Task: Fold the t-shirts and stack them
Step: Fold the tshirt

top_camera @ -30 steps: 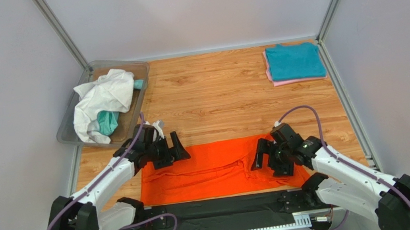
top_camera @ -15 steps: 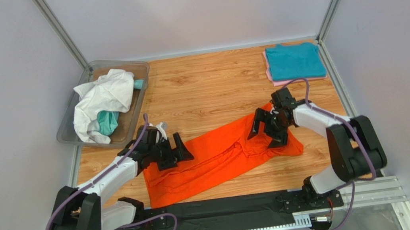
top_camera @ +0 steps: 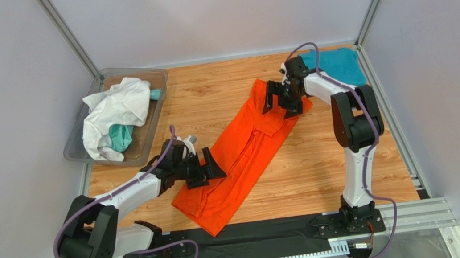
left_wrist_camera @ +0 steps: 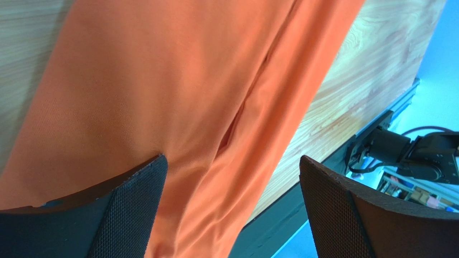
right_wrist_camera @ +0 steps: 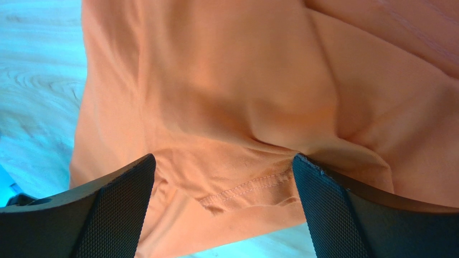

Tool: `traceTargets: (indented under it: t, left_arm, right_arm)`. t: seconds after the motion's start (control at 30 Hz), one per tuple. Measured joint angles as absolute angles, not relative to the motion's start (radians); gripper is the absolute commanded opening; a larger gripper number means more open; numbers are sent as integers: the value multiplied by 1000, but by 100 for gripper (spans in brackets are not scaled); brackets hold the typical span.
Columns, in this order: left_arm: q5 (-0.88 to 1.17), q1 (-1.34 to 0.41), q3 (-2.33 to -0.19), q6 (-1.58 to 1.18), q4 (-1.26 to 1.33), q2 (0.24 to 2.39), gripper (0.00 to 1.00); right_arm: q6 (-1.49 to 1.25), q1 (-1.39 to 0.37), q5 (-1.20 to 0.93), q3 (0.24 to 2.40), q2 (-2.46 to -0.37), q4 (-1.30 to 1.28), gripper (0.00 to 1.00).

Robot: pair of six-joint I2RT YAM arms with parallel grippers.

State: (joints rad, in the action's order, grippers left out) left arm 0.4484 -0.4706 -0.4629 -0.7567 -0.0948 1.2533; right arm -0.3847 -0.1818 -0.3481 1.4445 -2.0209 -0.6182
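The bright orange t-shirt (top_camera: 243, 154) lies folded into a long strip, running diagonally from the front left to the back right of the wooden table. My left gripper (top_camera: 207, 171) stands open over the strip's near end, jaws wide, with orange cloth (left_wrist_camera: 161, 97) under and between them. My right gripper (top_camera: 278, 103) stands open at the strip's far end, its fingers straddling a hemmed edge of the cloth (right_wrist_camera: 226, 80). A folded teal t-shirt (top_camera: 338, 63) sits at the back right corner, just behind the right wrist. The white t-shirt (top_camera: 115, 111) and another teal one (top_camera: 120, 139) lie crumpled in the bin.
A clear plastic bin (top_camera: 77, 145) stands at the back left. A black mat (top_camera: 254, 233) and metal rail run along the near edge by the arm bases. White walls with metal posts close in three sides.
The right gripper has swept from the near right to the back right, pulling the orange shirt's end along. The shirt turned from lying along the front edge to diagonal. The left gripper shifted slightly.
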Motion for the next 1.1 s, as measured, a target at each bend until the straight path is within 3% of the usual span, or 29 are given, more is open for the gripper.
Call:
traceTargets:
  t: [0.57, 0.9, 1.1]
  left_arm:
    - [432, -773, -560, -934, 160, 1480, 100]
    - [313, -859, -685, -933, 2, 1475, 100]
    - [268, -865, -702, -902, -130, 1331, 100]
  right_arm:
    - [-280, -247, -413, 2280, -2539, -762, 100]
    - [-278, -245, -437, 2297, -2553, -697, 100]
    - [-257, -259, -355, 2199, -2421, -706, 100]
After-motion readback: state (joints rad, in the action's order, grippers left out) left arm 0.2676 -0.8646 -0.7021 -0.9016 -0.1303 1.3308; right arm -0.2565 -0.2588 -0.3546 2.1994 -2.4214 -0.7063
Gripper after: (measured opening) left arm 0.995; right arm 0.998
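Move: The T-shirt, already folded to a long strip, lies slantwise under both hands' open fingertips. Its middle is about 8 cm ahead and 12 cm right of the left hand; from the right hand, it is some 17 cm back and 17 cm left. The strip's far end lies about 6 cm ahead and 2 cm right of the right hand. The folded stack lies about 15 cm ahead and 24 cm right of the right hand, practically at its height. The T-shirt strip is swung straight by both hands, dragged under open fingertips that rest on it: the right hand slides about 15 cm forward and 7 cm left, turning some 10 degrees counter-clockwise, while the left sweeps roughly 11 cm right and a little back, turning as far clockwise. Both then lift off by 4 to 5 cm, fingers still wide. ##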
